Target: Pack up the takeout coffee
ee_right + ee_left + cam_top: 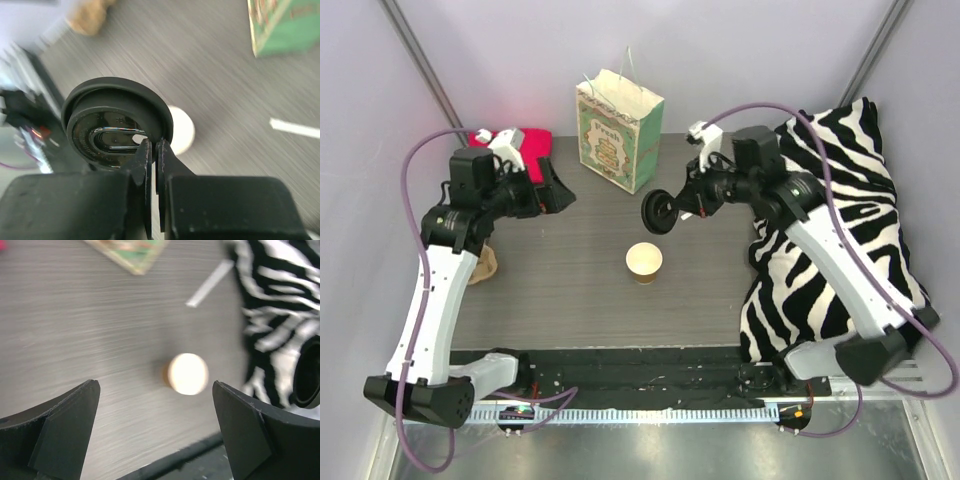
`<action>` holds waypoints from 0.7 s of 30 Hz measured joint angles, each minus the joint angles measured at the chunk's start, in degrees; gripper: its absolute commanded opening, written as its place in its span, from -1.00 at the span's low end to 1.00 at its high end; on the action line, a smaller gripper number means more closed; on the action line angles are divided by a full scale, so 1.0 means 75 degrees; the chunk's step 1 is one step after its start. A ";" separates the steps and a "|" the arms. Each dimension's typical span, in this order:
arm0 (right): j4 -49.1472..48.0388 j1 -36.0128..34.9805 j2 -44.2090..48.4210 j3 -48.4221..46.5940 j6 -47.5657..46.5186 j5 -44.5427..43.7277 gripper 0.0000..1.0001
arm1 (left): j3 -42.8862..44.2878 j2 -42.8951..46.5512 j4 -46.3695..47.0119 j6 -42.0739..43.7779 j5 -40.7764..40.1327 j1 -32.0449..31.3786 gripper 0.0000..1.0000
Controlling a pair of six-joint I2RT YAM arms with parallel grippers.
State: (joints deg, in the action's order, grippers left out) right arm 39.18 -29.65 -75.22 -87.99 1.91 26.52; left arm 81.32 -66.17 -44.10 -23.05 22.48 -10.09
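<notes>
The tan paper cup (643, 260) stands upright and uncovered in the middle of the table; its pale inside shows in the left wrist view (187, 373) and behind the lid in the right wrist view (182, 131). My right gripper (680, 205) (154, 150) is shut on the rim of the black lid (658, 212) (107, 125), holding it on edge in the air, up and slightly right of the cup. My left gripper (555, 190) (155, 430) hangs open and empty at the table's left, well away from the cup.
The white-and-green paper bag (618, 130) (285, 25) stands upright at the back centre. A zebra-striped pillow (830, 230) (275, 300) fills the right side. A red object (510, 140) lies at the back left, and a beige pulp piece (485, 265) sits at the left edge.
</notes>
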 measured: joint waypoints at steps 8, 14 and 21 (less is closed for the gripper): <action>0.2366 -0.0306 -0.2949 -0.1792 -0.2063 -0.1244 -0.98 | -0.0329 0.0597 -0.0970 0.0344 -0.1722 0.0434 0.99; 0.2888 -0.1236 -0.3634 -0.1976 -0.2710 -0.2401 -0.98 | -0.0804 0.0475 -0.1169 0.0341 -0.1699 0.0784 0.99; 0.3185 -0.1970 -0.4030 -0.2833 -0.2964 -0.3101 -0.98 | -0.1040 -0.0102 -0.1241 0.0326 -0.0953 0.0883 0.99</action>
State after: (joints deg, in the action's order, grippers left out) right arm 63.07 -44.42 -105.45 -109.23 -20.32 3.27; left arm 73.52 -66.94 -53.41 -20.60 15.33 -3.46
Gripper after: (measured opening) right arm 0.048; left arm 0.996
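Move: The right hand already has the black lid pinched by its edge. The coffee cup it is bound for stands about 28 cm below that hand, some 6 cm to its left and only about 1 cm farther out. The white straw lies roughly 17 cm beyond the cup and 14 cm to its right; the paper bag stands about 26 cm beyond the cup and 5 cm to its left. From the empty left hand the cup is some 15 cm right, 2 cm back and 28 cm down. Keeping its pinch on the lid's edge, the right hand drops about 14 cm towards the cup, swinging forward and partly back, then easing left as the descent ends, while the wrist rolls some 40 degrees so the fingers point steeply down. The open left hand sinks about 9 cm and shifts some 6 cm left, tipping its fingers down. ##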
